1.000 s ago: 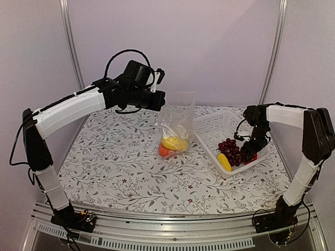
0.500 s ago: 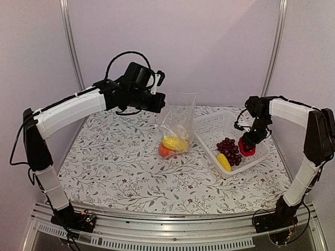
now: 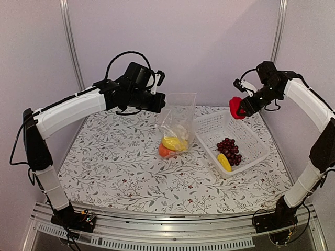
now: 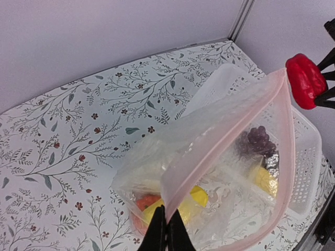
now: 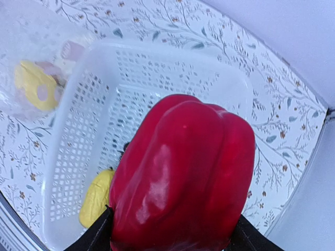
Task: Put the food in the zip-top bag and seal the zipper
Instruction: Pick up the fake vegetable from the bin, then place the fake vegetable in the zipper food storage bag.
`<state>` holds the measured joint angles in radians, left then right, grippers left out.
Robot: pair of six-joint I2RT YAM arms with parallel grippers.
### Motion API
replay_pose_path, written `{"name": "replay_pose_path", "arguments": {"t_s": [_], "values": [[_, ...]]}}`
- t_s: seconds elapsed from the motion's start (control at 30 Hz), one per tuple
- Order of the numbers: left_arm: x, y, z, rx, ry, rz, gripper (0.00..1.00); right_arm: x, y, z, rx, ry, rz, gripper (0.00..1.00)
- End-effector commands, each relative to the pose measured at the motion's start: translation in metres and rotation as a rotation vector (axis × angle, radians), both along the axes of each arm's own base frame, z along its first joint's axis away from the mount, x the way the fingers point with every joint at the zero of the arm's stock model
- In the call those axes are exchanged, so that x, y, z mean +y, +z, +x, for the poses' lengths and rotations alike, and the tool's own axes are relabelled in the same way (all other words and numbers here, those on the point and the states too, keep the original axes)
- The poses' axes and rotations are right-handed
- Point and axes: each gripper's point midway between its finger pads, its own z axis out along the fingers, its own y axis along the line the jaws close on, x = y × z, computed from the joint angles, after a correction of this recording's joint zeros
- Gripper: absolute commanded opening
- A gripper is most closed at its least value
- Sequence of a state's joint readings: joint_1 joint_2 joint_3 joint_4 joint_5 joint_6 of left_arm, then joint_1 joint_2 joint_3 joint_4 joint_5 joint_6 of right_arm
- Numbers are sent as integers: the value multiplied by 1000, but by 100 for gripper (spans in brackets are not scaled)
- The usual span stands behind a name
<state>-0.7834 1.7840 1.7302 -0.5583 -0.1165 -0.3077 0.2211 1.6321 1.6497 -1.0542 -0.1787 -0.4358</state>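
Note:
The clear zip-top bag [image 3: 178, 117] hangs upright at mid-table, its mouth open. My left gripper [image 3: 160, 101] is shut on the pinkish zipper [image 4: 226, 129] at the mouth's near corner, fingertips pinched together [image 4: 167, 230]. Inside lie a yellow piece [image 3: 173, 143], an orange piece [image 3: 164, 151] and something white. My right gripper [image 3: 241, 106] is shut on the red pepper [image 3: 235, 107], high above the basket's far side and right of the bag. The pepper [image 5: 183, 178] fills the right wrist view between the black fingers [image 5: 97, 236]. Purple grapes [image 3: 229, 146] and a second yellow piece [image 3: 224, 161] lie in the basket.
The white lattice basket [image 3: 213, 124] stands just right of the bag, touching or nearly touching it. Floral cloth [image 3: 115, 162] covers the table. Metal frame posts [image 3: 276, 47] rise at the back corners, the right one close behind my right arm.
My right gripper closed on the red pepper in the basket and carried it up and toward the back. The left arm and the bag have stayed put.

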Motion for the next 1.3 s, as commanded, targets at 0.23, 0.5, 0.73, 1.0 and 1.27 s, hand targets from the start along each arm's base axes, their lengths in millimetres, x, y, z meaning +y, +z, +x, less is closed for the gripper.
{"name": "replay_pose_path", "arguments": {"t_s": [0.23, 0.5, 0.73, 1.0, 1.27], "values": [[-6, 23, -5, -21, -20, -55, 0, 84, 147, -23, -251, 333, 480, 47], [-9, 26, -10, -20, -29, -65, 0, 133, 166, -48, -238, 497, 610, 46], [-10, 29, -11, -24, -34, -72, 0, 178, 177, -74, -246, 653, 731, 46], [-15, 38, -15, -20, -56, -114, 0, 217, 156, -80, -299, 742, 708, 47], [-11, 47, -19, -31, -51, -133, 0, 234, 109, -50, -257, 692, 650, 47]]}}
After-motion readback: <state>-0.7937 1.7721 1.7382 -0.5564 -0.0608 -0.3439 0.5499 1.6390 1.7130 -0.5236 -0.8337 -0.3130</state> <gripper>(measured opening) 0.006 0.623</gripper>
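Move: The red pepper is already in the right gripper; the open mouth of the zip-top bag it is meant for lies about 24 cm to the left, some 1 cm farther out and 3 cm higher. The food in the bag is 26 cm left, 5 cm back and 19 cm lower. In the bin, some 20 cm below, the grapes lie 7 cm back and 2 cm left. From the left gripper, pinching the rim, the mouth is roughly 7 cm right and 2 cm ahead, level. Carry the pepper left with the right gripper, about 22 cm towards the bag's mouth, rising some 16 cm early on and drawing back 9 cm on the way, then easing slightly forward and down. Swing the wrist about 60 degrees so the down-pointing fingers come to point left; keep the grip. Keep the left gripper shut on the rim. ##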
